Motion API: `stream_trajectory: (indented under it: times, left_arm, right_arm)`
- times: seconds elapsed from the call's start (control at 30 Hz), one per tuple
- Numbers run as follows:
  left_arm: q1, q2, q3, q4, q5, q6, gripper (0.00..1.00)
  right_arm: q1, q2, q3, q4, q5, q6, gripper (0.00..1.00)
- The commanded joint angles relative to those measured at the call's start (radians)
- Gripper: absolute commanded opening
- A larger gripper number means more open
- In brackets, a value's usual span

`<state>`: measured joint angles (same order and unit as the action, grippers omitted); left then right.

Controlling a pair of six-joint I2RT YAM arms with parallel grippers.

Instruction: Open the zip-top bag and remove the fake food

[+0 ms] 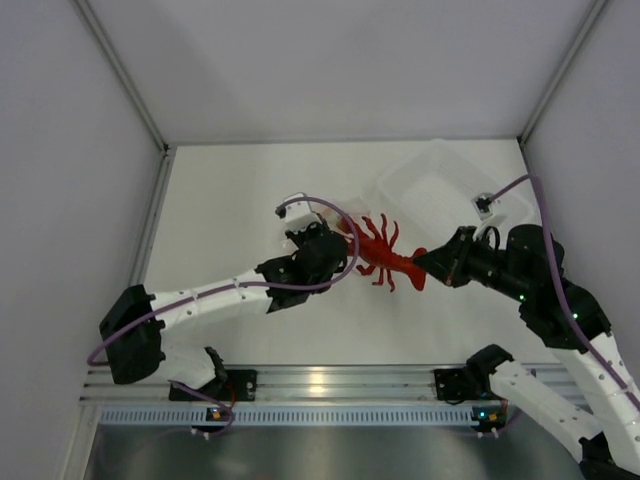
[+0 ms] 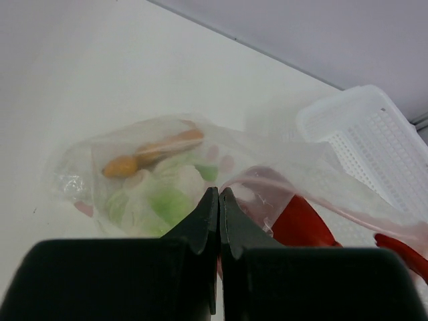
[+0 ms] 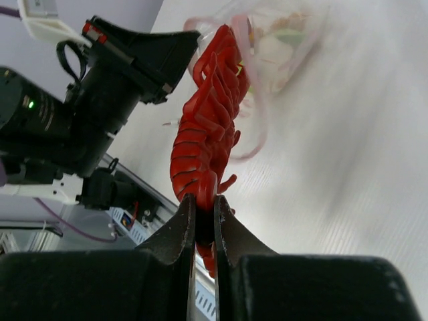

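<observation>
The zip-top bag (image 2: 87,167) hangs crinkled above the white table, its pink zip strip (image 2: 267,179) curving off to the right. Inside it sit an orange ridged piece (image 2: 150,152) and a white-and-green leafy piece (image 2: 160,197). My left gripper (image 2: 219,195) is shut on the bag's edge by the mouth. The red lobster (image 1: 385,255) hangs stretched between the two grippers, its head at the bag's mouth and most of its body outside. My right gripper (image 3: 204,204) is shut on the lobster's (image 3: 207,134) tail, and in the top view the right gripper (image 1: 421,265) sits just right of the lobster.
A rigid clear tray (image 1: 440,185) stands at the back right, close behind the right wrist; it also shows ribbed in the left wrist view (image 2: 374,140). Grey walls close in the table on the left, right and far sides. The left arm (image 3: 100,87) fills the left of the right wrist view.
</observation>
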<state>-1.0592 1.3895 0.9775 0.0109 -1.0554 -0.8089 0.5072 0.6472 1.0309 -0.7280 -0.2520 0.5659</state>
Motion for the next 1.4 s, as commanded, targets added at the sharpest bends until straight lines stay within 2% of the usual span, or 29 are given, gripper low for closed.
stream_trajectory:
  times: [0.0, 0.3, 0.47, 0.67, 0.77, 0.9, 1.07, 1.17, 1.2, 1.27, 1.3, 1.33, 1.37]
  left_arm:
    - [0.036, -0.046, 0.000, 0.011, -0.034, -0.007, 0.00]
    - [0.071, -0.057, 0.009, 0.004, -0.002, -0.013, 0.00]
    - [0.076, -0.061, -0.005, -0.008, 0.000, -0.041, 0.00]
    - [0.162, -0.069, 0.007, -0.150, 0.063, -0.107, 0.00]
    - [0.194, -0.086, -0.003, -0.161, 0.084, -0.113, 0.00]
    - [0.206, -0.133, -0.040, -0.158, 0.103, -0.113, 0.00]
    - [0.206, -0.207, -0.065, -0.158, 0.168, -0.098, 0.00]
    - [0.208, -0.231, -0.059, -0.172, 0.221, -0.066, 0.00]
    - [0.208, -0.239, -0.056, -0.190, 0.230, -0.064, 0.00]
    - [0.208, -0.265, -0.060, -0.198, 0.244, -0.062, 0.00]
    - [0.208, -0.274, -0.063, -0.200, 0.256, -0.059, 0.00]
    - [0.208, -0.293, -0.066, -0.198, 0.264, -0.056, 0.00]
    - [0.209, -0.300, -0.069, -0.200, 0.270, -0.046, 0.00]
  right_arm:
    - [-0.012, -0.067, 0.081, -0.031, -0.053, -0.041, 0.00]
    - [-0.010, -0.106, 0.149, -0.103, -0.049, -0.063, 0.00]
    - [-0.010, -0.098, 0.269, -0.169, 0.077, -0.086, 0.00]
    - [-0.003, -0.061, 0.411, -0.215, 0.169, -0.101, 0.00]
    - [0.005, -0.040, 0.451, -0.206, 0.244, -0.103, 0.00]
    - [0.016, -0.003, 0.431, -0.151, 0.433, -0.101, 0.00]
    - [0.017, 0.118, 0.394, -0.027, 0.465, -0.104, 0.00]
    - [-0.015, 0.216, 0.429, 0.011, 0.422, -0.107, 0.00]
    - [-0.039, 0.259, 0.431, 0.027, 0.334, -0.095, 0.00]
    - [-0.184, 0.293, 0.408, 0.067, 0.194, -0.069, 0.00]
    - [-0.253, 0.308, 0.393, 0.111, 0.043, -0.036, 0.00]
    - [-0.383, 0.331, 0.356, 0.142, -0.023, -0.028, 0.00]
    - [-0.438, 0.342, 0.338, 0.168, -0.079, -0.020, 0.00]
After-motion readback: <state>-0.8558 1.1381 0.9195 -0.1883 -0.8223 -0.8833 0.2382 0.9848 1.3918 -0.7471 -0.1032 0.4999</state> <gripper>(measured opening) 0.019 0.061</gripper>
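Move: The right hand holds the red lobster's tail, its middle about 6 cm ahead and 6 cm left of that hand, claws still at the bag's mouth. The white tray it is bound for lies some 27 cm ahead, 16 cm right and 28 cm below. The left hand pinches the bag's rim, the bag's body about 5 cm ahead, 5 cm left and 20 cm below; from it the tray is roughly 14 cm ahead and 30 cm right. Keeping its pinch on the lobster's tail, the right hand draws the lobster away from the bag's mouth, backing off about 5 cm while rising some 12 cm and easing right, then swings forward roughly 16 cm towards the tray, sinking about 6 cm and ending turned some 20 degrees clockwise. The left hand keeps hold of the bag's rim and shifts left, away from the lobster, reaching slightly forward before coming back and up a little. ##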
